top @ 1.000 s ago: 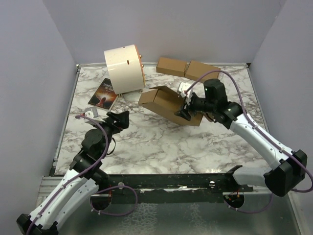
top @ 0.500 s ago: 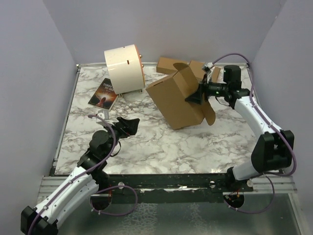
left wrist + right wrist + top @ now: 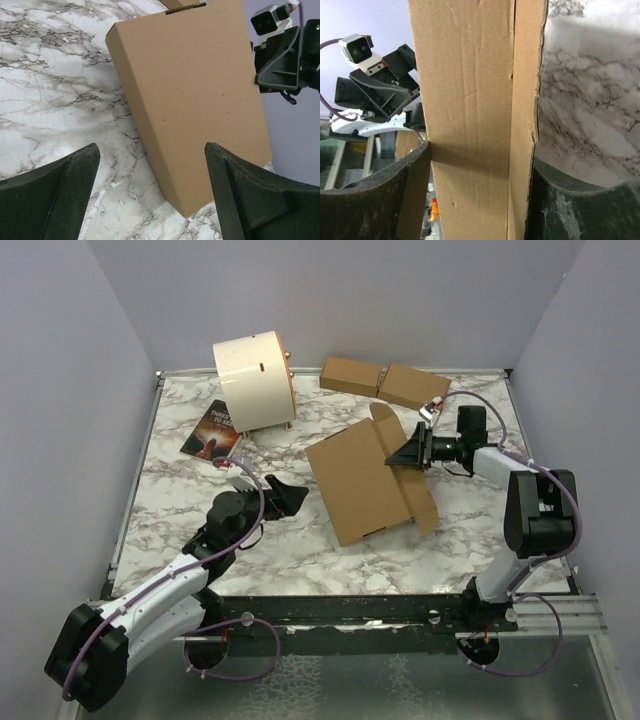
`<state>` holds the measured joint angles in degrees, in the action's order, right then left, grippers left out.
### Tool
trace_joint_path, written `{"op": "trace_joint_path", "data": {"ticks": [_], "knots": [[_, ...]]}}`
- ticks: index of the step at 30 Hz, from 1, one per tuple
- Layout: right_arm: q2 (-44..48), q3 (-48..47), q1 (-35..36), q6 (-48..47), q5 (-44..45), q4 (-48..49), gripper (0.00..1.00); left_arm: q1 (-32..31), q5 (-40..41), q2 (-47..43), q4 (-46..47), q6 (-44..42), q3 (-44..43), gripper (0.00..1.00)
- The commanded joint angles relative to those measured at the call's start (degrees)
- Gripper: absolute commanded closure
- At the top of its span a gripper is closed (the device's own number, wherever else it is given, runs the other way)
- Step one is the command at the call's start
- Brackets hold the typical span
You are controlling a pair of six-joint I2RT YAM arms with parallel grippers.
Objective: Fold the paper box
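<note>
The paper box (image 3: 365, 485) is a large flat brown cardboard piece in the middle of the marble table, with a flap standing up on its far right side. My right gripper (image 3: 405, 453) is shut on its right edge. In the right wrist view, cardboard (image 3: 470, 75) fills the gap and both fingers of that gripper (image 3: 477, 190) press on it. My left gripper (image 3: 285, 498) stands open just left of the box, apart from it. In the left wrist view the box's near corner (image 3: 200, 90) lies ahead of the wide-apart fingers of that gripper (image 3: 152, 200).
A cream cylindrical drum (image 3: 253, 380) stands at the back left, with a dark booklet (image 3: 212, 432) beside it. Two small closed brown boxes (image 3: 352, 375) (image 3: 414, 385) lie side by side at the back. Purple walls close in the table on three sides.
The right arm has swung out to the right, and the box has turned over from a raised tilt to be held flatter above the table. My left gripper has moved right, towards the box.
</note>
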<state>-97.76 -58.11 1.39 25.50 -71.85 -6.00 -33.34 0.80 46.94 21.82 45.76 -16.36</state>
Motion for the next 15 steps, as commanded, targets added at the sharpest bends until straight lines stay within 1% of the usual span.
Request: {"op": "trace_joint_path", "data": {"ticks": [1, 4, 6, 8, 10, 15], "knots": [[-1.52, 3.66, -0.16, 10.41, -3.13, 10.58, 0.51, 0.21, -2.86, 2.67, 5.76, 1.36, -0.14, 0.11], [-3.88, 7.55, -0.16, 14.55, -1.97, 16.25, 0.51, 0.21, -2.88, 4.87, 5.31, 2.38, -0.67, 0.12], [-5.71, 9.09, -0.16, 15.76, -1.69, 18.99, 0.51, 0.21, -1.23, 6.96, 2.43, 3.63, -2.06, 0.12], [-7.90, 9.01, 0.05, 14.76, -1.35, 18.54, 0.51, 0.13, -0.81, 9.70, -3.25, 3.49, -4.71, 0.12], [-9.89, 8.84, 0.63, 13.69, -0.62, 18.02, 0.50, -0.03, -0.90, 12.50, -6.12, 3.62, -7.24, 0.11], [-12.36, 9.24, 3.33, 11.95, 0.76, 18.11, 0.49, -1.45, -0.97, 18.93, -5.07, 4.24, -9.66, 0.11]]}}
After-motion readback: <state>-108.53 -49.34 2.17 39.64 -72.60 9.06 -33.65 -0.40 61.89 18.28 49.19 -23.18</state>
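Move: The closed paper box is already in the right hand's grip by its raised end flap. Its middle lies about 8 cm left of that hand, 6 cm back and 5 cm below, and the table spot under it is some 14 cm below the hand. The two brown cartons stand about 20 cm ahead of that hand, one 6 cm right and the other 9 cm left. From the open left hand, the box's middle is roughly 13 cm right, 2 cm ahead and 6 cm lower. The box goes down towards the marble, the right hand keeping its pinch on the flap as it sinks about 7 cm, drifts slightly back and rolls so the far side dips nearly 20 degrees. Meanwhile the left hand, fingers still open, sinks about 4 cm and edges right and a little forward over the box's left edge, its fingertips tipping down. ##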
